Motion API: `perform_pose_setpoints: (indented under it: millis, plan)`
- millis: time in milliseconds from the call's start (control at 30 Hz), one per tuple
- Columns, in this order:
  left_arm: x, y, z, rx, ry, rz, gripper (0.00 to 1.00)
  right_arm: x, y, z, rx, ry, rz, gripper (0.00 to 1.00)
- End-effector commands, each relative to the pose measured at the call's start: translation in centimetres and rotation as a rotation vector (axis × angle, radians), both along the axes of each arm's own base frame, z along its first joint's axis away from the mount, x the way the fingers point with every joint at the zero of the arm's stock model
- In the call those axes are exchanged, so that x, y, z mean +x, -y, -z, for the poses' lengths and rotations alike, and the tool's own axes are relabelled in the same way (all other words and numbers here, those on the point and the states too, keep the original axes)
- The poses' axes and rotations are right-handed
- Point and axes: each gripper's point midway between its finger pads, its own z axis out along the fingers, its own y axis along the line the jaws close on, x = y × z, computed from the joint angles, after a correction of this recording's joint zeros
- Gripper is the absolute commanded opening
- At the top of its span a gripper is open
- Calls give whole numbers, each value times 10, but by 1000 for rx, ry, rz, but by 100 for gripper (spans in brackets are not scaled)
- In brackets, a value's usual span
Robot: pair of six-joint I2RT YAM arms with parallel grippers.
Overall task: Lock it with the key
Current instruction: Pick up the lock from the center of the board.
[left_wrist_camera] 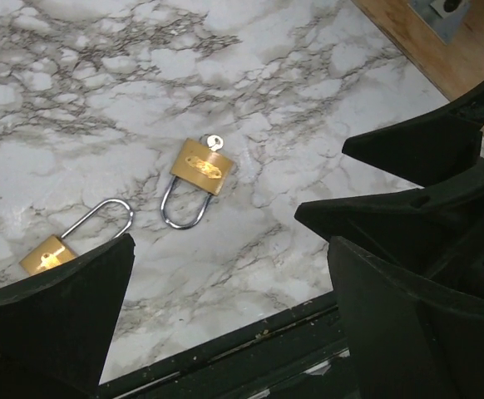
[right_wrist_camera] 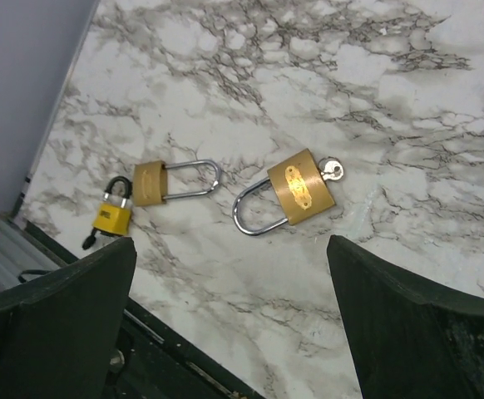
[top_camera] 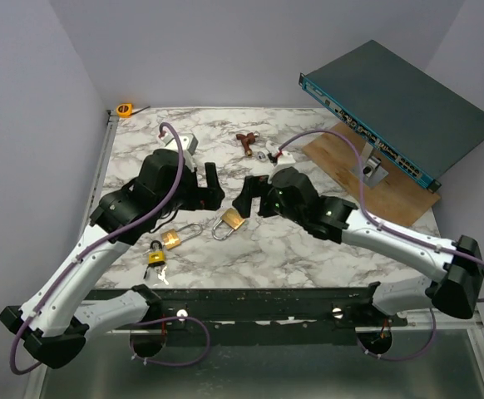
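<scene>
A larger brass padlock [top_camera: 232, 220] [left_wrist_camera: 200, 166] [right_wrist_camera: 302, 189] lies flat on the marble table [top_camera: 300, 249], between my two grippers and a little nearer the front edge. The key [left_wrist_camera: 214, 142] [right_wrist_camera: 333, 170], small and silvery, sticks out of its bottom. To its left lie a long-shackled brass padlock [top_camera: 173, 239] [right_wrist_camera: 150, 183] and a small yellow-and-black padlock [top_camera: 156, 258] [right_wrist_camera: 113, 214], with tiny silvery keys [top_camera: 161, 275] beside the yellow one. My left gripper [top_camera: 213, 187] [left_wrist_camera: 231, 245] and right gripper [top_camera: 246, 198] [right_wrist_camera: 230, 243] both hover open with nothing between the fingers.
A teal rack switch [top_camera: 400, 108] rests on a wooden board [top_camera: 375, 179] at the back right. An orange tape measure [top_camera: 125, 109] sits in the back left corner, and small brown [top_camera: 246, 141] and white parts [top_camera: 269, 154] lie mid-back. A black rail [top_camera: 259, 295] runs along the front edge.
</scene>
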Motion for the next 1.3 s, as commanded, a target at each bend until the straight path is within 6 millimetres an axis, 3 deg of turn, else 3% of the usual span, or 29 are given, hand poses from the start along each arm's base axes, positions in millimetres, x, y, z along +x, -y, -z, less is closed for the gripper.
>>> perform_pose_setpoints:
  millis: [0,133,267,400,567,800,1000,1133,1267]
  plan:
    - [-3,-32,19,32,-43,-93,99,7,-28,48,-110,16,-132,100]
    - [-8,-47,39,-9,-109,-143,99,11,-47,115,-279,-42,-246,100]
    - [-20,-54,62,-31,-153,-159,99,22,-52,156,-369,-38,-261,100]
    - [-29,-58,77,-35,-181,-163,99,35,-58,174,-442,-16,-273,96]
    - [-32,-57,80,-44,-194,-150,99,46,-58,191,-502,-15,-242,94]
    - [-32,-50,76,-69,-191,-119,99,45,-45,221,-587,-49,-236,88]
    - [-33,-48,82,-83,-211,-122,99,47,-45,230,-598,-47,-230,82]
    - [-33,-49,93,-88,-244,-153,99,46,-50,230,-582,-54,-246,63]
    - [-33,-46,103,-124,-278,-173,99,45,-52,231,-563,-78,-222,24]
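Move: Below the open right hand, about 22 cm down, 5 cm ahead and 5 cm to the left, lies the brass lock with the key in it. The long-shackle lock is some 12 cm left of it and 4 cm nearer the bases, and the yellow padlock about 19 cm left of it and 10 cm nearer. From the left hand the key lock lies roughly 7 cm ahead, 3 cm right and 28 cm below. Plunging about 20 cm with a slight leftward swing, the right hand rolls its left side down some 30 degrees, eases forward and sinks the last couple of centimetres over the keyed lock, then its fingers close to under half open, pinching the brass body between shackle side and key side. The open left hand sinks about 10 cm and shifts left towards the long-shackle lock. ##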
